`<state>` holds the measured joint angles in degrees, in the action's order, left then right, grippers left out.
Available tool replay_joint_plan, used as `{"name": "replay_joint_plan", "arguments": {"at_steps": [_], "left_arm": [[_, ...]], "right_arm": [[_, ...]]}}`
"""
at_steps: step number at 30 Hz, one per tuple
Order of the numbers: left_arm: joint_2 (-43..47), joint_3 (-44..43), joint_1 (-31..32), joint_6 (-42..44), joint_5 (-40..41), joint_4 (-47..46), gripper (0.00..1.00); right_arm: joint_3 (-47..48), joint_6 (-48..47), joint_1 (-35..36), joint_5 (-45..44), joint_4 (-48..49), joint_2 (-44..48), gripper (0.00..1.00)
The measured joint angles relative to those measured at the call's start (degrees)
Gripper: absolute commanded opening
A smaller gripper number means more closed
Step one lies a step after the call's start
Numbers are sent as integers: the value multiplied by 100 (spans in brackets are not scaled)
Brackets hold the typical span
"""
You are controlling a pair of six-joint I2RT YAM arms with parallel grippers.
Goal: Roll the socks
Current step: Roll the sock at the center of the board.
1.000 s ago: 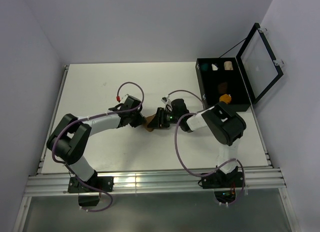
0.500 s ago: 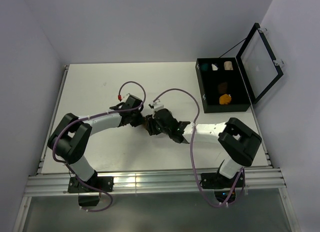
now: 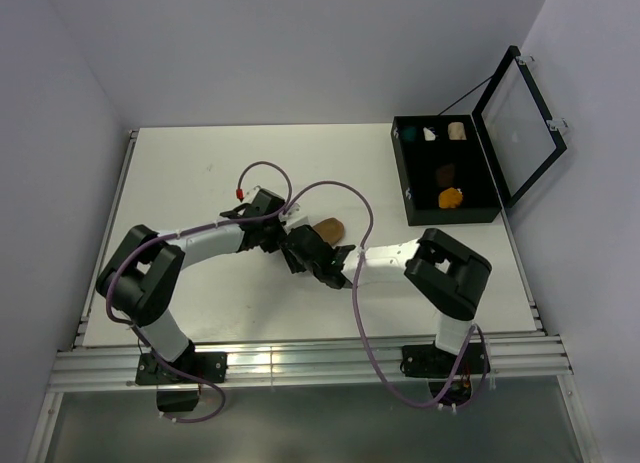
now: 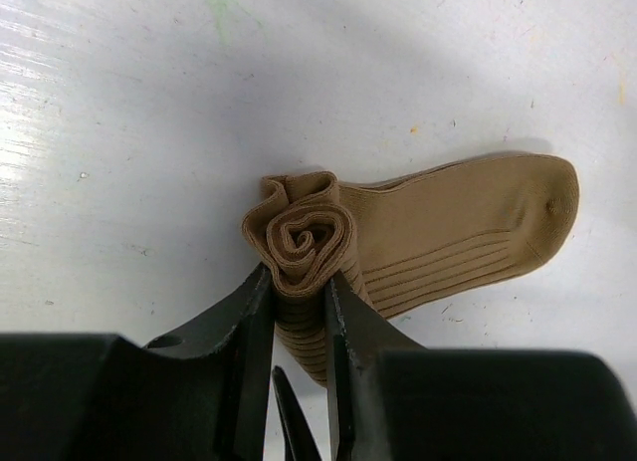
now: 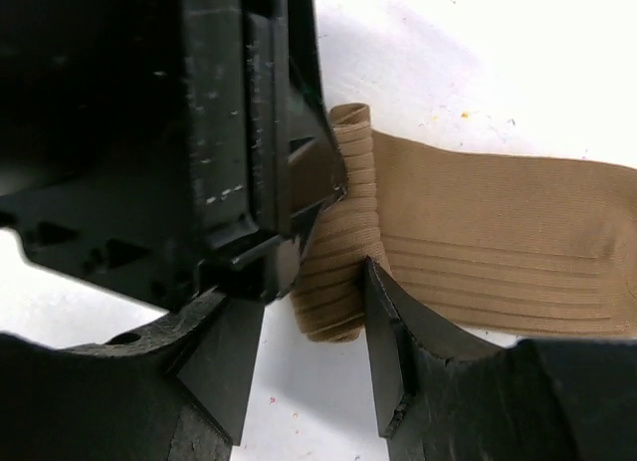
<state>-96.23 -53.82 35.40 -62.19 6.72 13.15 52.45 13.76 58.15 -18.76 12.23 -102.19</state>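
A tan sock lies on the white table, its cuff end wound into a tight roll and its toe flat to the right. My left gripper is shut on that roll, one finger on each side. My right gripper is open around the roll's free end; its right finger stands against the fabric and the other is apart. From above, the sock's toe shows beside both grippers. A dark brown sock and a mustard-orange sock lie rolled in the black case.
The open black case stands at the back right, its clear lid raised. Its far compartments hold teal, white and cream bundles. The left gripper's body fills the right wrist view's upper left.
My right gripper has turned nearly in place, jaws wider. The sock's toe now lies uncovered. The left gripper has kept its hold on the roll.
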Motion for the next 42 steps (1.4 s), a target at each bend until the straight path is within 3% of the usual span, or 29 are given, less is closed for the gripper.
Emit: {"name": "replay_joint_plan", "arguments": {"at_steps": [5,8,9,10,15,21,27,33,38,42], "left_arm": [[0,0,-11,-7,-7,0,27],[0,0,-13,-24,4,-2,30],[0,0,-13,-26,9,-2,32],[2,0,-13,-31,15,-2,34],[55,31,-11,-103,79,31,49],[450,192,-24,-326,415,118,68],[911,236,42,-476,389,114,70],[1027,398,44,-509,321,-22,68],[1019,466,48,-496,166,-107,66],[984,466,66,-468,76,-271,65]], "right_arm": [[61,11,11,-271,26,-166,40],[70,57,17,-385,63,-210,16],[70,85,22,-387,72,-212,3],[70,101,22,-374,79,-212,0],[55,155,-105,-50,144,-205,0],[-162,387,-723,1342,402,-59,0],[-378,1067,-1646,3257,866,-116,0],[-787,2094,-2441,4861,2013,-516,0],[-1093,3064,-2946,5866,3171,-1051,0],[-1126,3521,-3115,6240,3563,-1296,0]]}}
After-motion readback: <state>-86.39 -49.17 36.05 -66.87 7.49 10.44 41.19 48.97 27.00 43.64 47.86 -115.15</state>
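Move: The sock's rolled part is still pinched by the left fingers, its middle about 1 cm back from and 1 cm below that hand point. From the right hand, its parted fingers already around the near part, the roll's middle lies roughly 1 cm ahead and 1 cm below, neither left nor right. The flat tail's middle lies some 6 cm right of and 3 cm ahead of the roll's middle, down on the board. The sock's roll passes to the right hand, whose fingers ease about 1 cm forward and down and shut on its near part, while the left fingers then open and lift clear by some 4 cm. Keeping its pinch, the right hand turns about 60 degrees, left side rising and fingertips tipping down, as it goes about 4 cm right, slightly forward, carrying the roll over towards the flat tail. ##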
